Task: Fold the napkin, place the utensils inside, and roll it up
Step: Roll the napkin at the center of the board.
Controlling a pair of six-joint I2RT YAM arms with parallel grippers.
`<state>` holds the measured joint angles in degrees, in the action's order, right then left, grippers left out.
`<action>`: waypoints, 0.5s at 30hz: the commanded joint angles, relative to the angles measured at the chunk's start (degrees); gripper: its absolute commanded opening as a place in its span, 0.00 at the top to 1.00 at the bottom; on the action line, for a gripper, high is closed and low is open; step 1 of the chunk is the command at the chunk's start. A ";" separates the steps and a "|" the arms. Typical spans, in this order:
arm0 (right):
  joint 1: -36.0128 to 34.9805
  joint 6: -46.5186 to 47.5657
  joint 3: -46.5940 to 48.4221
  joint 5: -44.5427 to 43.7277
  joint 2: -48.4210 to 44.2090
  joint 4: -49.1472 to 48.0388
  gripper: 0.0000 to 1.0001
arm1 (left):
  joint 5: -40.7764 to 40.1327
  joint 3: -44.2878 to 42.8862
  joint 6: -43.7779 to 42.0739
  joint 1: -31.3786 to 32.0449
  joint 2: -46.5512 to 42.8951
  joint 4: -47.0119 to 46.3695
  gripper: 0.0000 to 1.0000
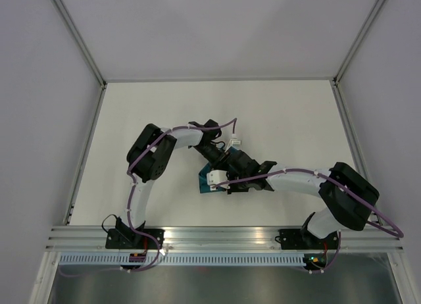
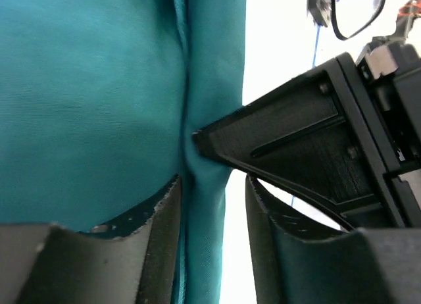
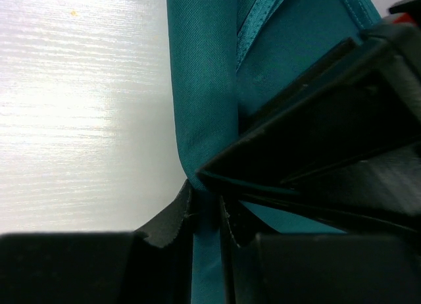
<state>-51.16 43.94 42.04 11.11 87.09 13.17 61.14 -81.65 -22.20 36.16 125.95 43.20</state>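
Observation:
The teal napkin (image 1: 204, 183) lies bunched at the table's middle, mostly hidden under both wrists, which meet above it. In the left wrist view the napkin (image 2: 85, 100) fills the left half. One of its folds runs between the fingers of my left gripper (image 2: 212, 185), which stand apart with white table showing in the gap. A black finger of the right gripper (image 2: 283, 146) presses into that fold from the right. In the right wrist view my right gripper (image 3: 206, 197) is shut on a narrow fold of the napkin (image 3: 204, 87). The utensils are out of view.
The white table (image 1: 276, 113) is walled by grey panels on three sides. An aluminium rail (image 1: 223, 235) with both arm bases runs along the near edge. The left gripper's black body (image 3: 329, 139) crowds the right wrist view.

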 commanded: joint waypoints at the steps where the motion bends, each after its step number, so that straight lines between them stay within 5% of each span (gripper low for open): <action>1: -0.17 -0.35 1.20 1.80 2.03 3.88 0.89 | -1.82 -3.51 1.19 -1.62 -3.08 -0.75 0.51; 5: 0.79 -0.53 3.13 5.22 3.17 6.34 0.90 | -2.96 -4.92 3.73 -3.81 -5.45 -2.15 0.51; 15: 7.82 0.62 11.38 17.70 9.76 17.31 0.91 | -23.58 10.71 23.67 -11.37 -22.13 -30.88 0.51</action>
<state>-45.04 43.92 50.98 22.59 93.80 23.27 47.59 -75.11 -8.19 26.15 109.80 24.36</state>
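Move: My open left fingers stand astride the napkin roll, practically at it, its middle only about 1 cm below. The roll's left end lies some 10 cm to the left and 2 cm nearer me; the napkin's far corner is about 13 cm straight ahead and 2 cm down. My right fingers already pinch the roll, whose middle is roughly 2 cm to their left and level ahead-and-back. With its fingers staying open, my left hand draws clear of the roll and speeds away forward over the unrolled napkin, about 11 cm out and 6 cm up with a lesser drift left, swinging counter-clockwise so the fingers aim more squarely right and steeper down. My right hand keeps its pinch on the roll nearly in place and leans the wrist forward some 15 degrees. ##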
